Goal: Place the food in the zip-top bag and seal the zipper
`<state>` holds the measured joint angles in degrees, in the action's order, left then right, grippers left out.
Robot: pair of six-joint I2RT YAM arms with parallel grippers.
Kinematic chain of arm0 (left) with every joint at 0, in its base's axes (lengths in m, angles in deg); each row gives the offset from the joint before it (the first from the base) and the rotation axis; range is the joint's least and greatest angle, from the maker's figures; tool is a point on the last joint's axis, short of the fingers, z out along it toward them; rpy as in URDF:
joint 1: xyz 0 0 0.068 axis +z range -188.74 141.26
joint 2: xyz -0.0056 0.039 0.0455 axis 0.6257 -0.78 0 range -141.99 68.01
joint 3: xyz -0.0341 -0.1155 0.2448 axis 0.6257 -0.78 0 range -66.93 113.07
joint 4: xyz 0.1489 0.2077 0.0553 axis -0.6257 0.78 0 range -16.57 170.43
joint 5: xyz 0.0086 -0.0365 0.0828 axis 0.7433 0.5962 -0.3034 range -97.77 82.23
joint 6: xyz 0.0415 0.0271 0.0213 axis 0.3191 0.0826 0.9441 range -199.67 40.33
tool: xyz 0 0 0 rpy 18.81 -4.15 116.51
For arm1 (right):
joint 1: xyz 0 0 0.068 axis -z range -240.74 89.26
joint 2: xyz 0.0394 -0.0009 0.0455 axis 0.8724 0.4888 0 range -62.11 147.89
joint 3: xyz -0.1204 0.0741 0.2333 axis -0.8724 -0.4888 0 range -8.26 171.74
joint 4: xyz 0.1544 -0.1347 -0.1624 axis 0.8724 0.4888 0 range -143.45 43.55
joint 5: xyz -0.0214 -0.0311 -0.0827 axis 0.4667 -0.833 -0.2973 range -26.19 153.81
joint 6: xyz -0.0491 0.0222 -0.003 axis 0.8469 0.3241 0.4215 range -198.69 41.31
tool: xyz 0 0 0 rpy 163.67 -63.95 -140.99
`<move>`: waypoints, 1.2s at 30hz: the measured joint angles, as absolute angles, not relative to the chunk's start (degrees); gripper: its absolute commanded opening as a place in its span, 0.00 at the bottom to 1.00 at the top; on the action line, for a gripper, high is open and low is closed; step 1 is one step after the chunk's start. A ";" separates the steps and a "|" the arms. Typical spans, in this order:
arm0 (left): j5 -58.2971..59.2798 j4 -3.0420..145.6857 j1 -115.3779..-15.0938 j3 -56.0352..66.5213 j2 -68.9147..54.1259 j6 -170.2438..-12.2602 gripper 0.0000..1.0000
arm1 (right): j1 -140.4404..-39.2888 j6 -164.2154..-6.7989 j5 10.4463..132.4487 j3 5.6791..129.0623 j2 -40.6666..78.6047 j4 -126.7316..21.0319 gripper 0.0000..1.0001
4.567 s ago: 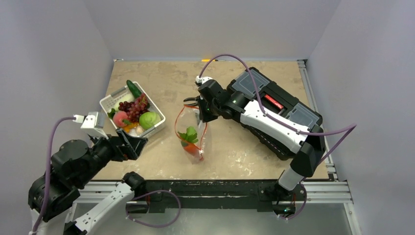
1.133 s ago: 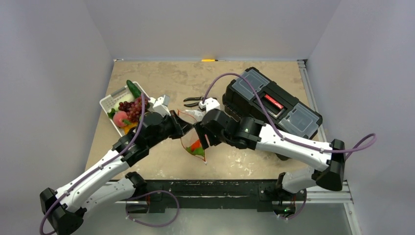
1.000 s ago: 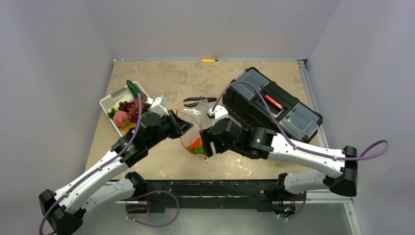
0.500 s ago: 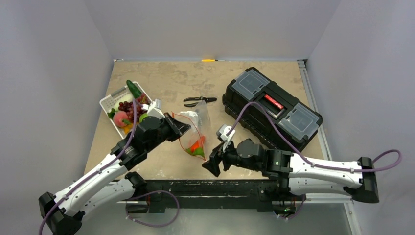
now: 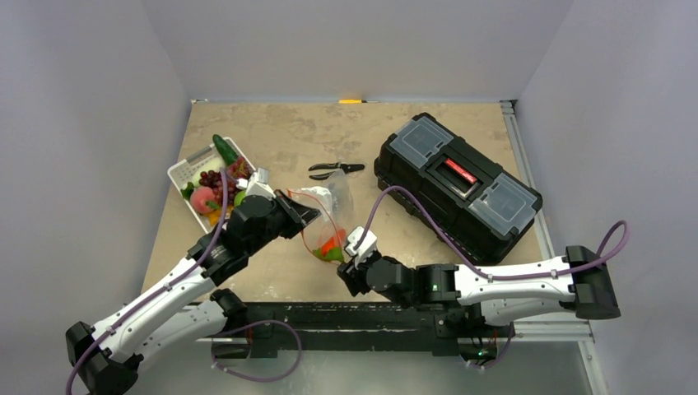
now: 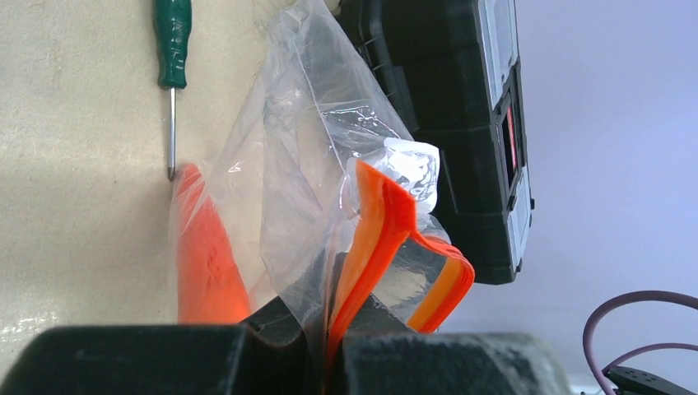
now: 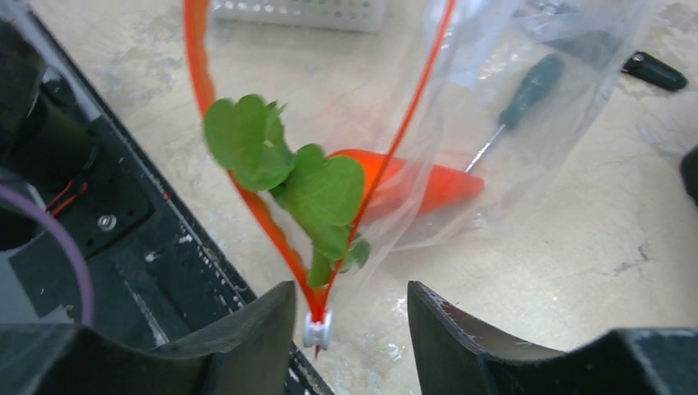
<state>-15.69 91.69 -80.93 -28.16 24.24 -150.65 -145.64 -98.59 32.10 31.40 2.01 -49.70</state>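
Observation:
The clear zip-top bag [image 5: 327, 216] stands tilted on the table, an orange carrot [image 7: 411, 186] with green leaves [image 7: 290, 174] inside it. My left gripper [image 6: 329, 362] is shut on the bag's mouth, pinching the orange-red zipper [image 6: 374, 239]. My right gripper [image 7: 350, 317] is open low at the bag's near corner. The zipper's white slider [image 7: 318, 329] hangs between its fingers, close to the left one. More food lies in the white basket [image 5: 188, 164]: a cucumber [image 5: 224, 148], grapes [image 5: 216, 177] and a peach [image 5: 202, 200].
A black toolbox [image 5: 457, 185] fills the right side of the table. Black-handled pliers [image 5: 333, 170] lie behind the bag. A green-handled screwdriver [image 7: 527, 95] lies under the bag. The table's black front rail [image 7: 123, 222] is just left of my right fingers.
My right arm has swung from beside the bag's mouth down to the bag's near corner by the front edge. The left gripper has moved down to the bag and closed on the zipper.

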 measured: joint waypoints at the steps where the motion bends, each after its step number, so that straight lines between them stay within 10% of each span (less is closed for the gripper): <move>1: -15.71 91.77 -80.93 -28.16 24.24 -150.67 0.00 | -145.73 -98.57 31.08 31.29 2.09 -49.94 0.42; 7: -15.93 92.34 -80.93 -28.16 24.68 -151.51 0.00 | -145.82 -98.05 26.16 31.09 2.14 -53.08 0.00; 11: -16.76 93.15 -80.93 -28.16 26.04 -152.45 0.00 | -145.86 -97.74 23.86 31.26 2.11 -53.41 0.00; 15: -17.42 94.33 -80.93 -28.14 27.54 -151.96 0.49 | -145.86 -97.78 23.75 34.85 1.37 -46.57 0.00; 19: -18.73 97.63 -80.93 -26.76 28.94 -147.57 0.66 | -145.44 -97.65 26.51 44.18 -1.58 -34.29 0.00; 27: -22.67 106.37 -80.93 -21.65 38.21 -134.00 0.74 | -140.07 -97.61 36.71 70.37 1.63 -11.51 0.00; 36: -26.03 119.80 -80.93 -14.35 42.56 -126.89 0.85 | -129.16 -93.35 42.49 68.09 19.05 -12.61 0.00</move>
<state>-26.03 119.80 -80.93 -14.35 42.56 -126.89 -129.16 -93.35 42.49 68.09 19.05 -12.61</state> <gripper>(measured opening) 0.823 0.063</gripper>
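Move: The right hand, open, has the zipper's near end with its white stop about 2 cm ahead, level sideways and perhaps 1 cm higher. The carrot in the bag lies some 8 cm ahead, 4 cm left and 7 cm below it; the screwdriver lies roughly 15 cm ahead, 3 cm left and 11 cm down. From the left hand, shut on the bag's orange rim, that near end is about 11 cm back, 6 cm right and 5 cm lower. The right fingers close on the zipper's near end at the white stop, easing forward onto it, then hoist the bag's end sharply to about 17 cm up and swing it forward and back down, ending some 8 cm forward and 5 cm higher. Once the right has its grip, the left fingers open wide, let go of the rim, and that hand draws about 10 cm left, rising and backing off. ##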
